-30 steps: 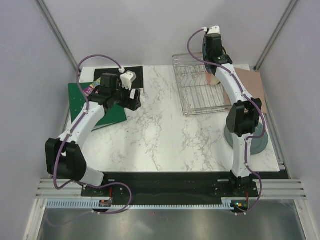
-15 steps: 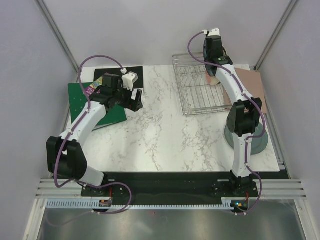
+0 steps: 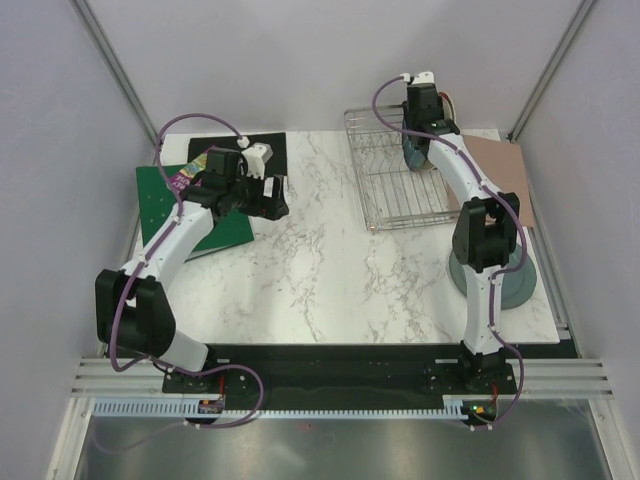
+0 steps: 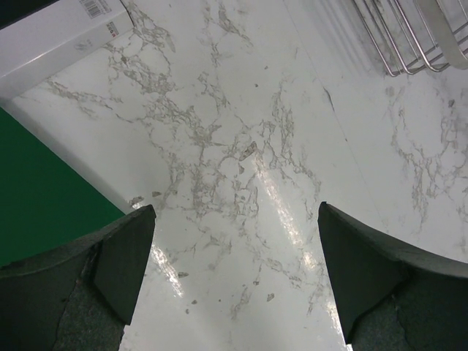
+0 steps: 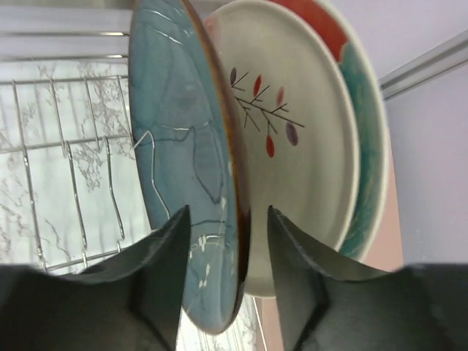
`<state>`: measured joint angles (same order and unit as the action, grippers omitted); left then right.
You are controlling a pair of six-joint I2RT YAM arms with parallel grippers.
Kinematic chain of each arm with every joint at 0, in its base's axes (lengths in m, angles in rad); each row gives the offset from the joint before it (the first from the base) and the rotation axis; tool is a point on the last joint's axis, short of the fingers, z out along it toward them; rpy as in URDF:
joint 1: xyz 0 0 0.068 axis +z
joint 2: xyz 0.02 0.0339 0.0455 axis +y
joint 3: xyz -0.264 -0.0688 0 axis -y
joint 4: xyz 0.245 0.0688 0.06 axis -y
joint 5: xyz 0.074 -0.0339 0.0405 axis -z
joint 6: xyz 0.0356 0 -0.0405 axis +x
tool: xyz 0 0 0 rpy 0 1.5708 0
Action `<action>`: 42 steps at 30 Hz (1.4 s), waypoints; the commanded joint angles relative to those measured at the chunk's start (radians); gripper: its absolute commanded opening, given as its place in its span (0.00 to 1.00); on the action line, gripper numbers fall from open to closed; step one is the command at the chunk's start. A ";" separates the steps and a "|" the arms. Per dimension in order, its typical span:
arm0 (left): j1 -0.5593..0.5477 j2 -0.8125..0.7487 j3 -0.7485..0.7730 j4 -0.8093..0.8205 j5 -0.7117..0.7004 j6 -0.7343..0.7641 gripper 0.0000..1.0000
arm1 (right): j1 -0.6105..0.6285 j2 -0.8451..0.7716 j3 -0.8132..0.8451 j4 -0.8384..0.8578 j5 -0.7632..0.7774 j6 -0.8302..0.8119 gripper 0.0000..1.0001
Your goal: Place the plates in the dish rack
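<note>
The dish rack [image 3: 395, 190] stands at the far right of the marble table. Three plates stand on edge in it: a teal-blue plate [image 5: 183, 124], a cream plate with a twig motif [image 5: 292, 131] behind it, and a red plate with a teal rim [image 5: 318, 22] at the back. My right gripper [image 5: 227, 212] is open, its jaws astride the blue plate's rim with a gap showing on the cream plate's side. A grey-green plate [image 3: 522, 288] lies flat by the right arm. My left gripper [image 4: 235, 208] hangs open over bare marble.
A green binder [image 3: 160, 200] lies at the left edge, with a black mat [image 3: 272, 150] behind it. A white box with a barcode [image 4: 66, 36] is beside the binder. A brown board [image 3: 503, 170] lies right of the rack. Purple walls enclose the table.
My right gripper's jaws have spread apart off the blue plate, which now stands in the rack. The right wrist came down a little. The left gripper barely moved.
</note>
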<state>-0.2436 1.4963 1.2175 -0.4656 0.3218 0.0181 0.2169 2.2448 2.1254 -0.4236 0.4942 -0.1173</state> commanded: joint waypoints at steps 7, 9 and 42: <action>0.001 -0.034 0.013 0.050 0.083 -0.133 1.00 | -0.002 -0.431 -0.256 -0.007 -0.054 -0.010 0.70; 0.000 -0.060 0.005 0.056 0.101 -0.148 1.00 | -0.005 -0.531 -0.361 -0.041 -0.077 -0.037 0.76; -0.687 0.254 -0.236 0.765 -0.213 -0.960 0.66 | -0.202 -1.242 -0.984 -0.356 -0.257 -0.125 0.77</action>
<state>-0.8253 1.6783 0.8215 0.3744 0.3424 -0.8810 0.0166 1.0275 0.9951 -0.8085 0.2089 -0.4088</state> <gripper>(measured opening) 0.672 0.751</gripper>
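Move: For my right hand, the green plate is next: about 33 cm back, some 19 cm to the right and 18 cm below. The blue plate is still between my half-open right fingers, its middle about 8 cm below and 2 cm ahead. The white plate's middle is some 5 cm to the right of the blue one's, level with it. From my left hand, the green plate lies about 58 cm right and 8 cm back; the dish rack, 36 cm right and 18 cm ahead. My right fingers open wider and come free of the blue plate's rim; I lift that hand about 10 cm while sweeping it back some 35 cm and a little right, from the rack towards the green plate, dipping as the fingers tip down, then rising slightly. My left hand swings right and back, sinking, also towards the green plate, rolling about 35 degrees as its fingers tip down and narrow by a third. ##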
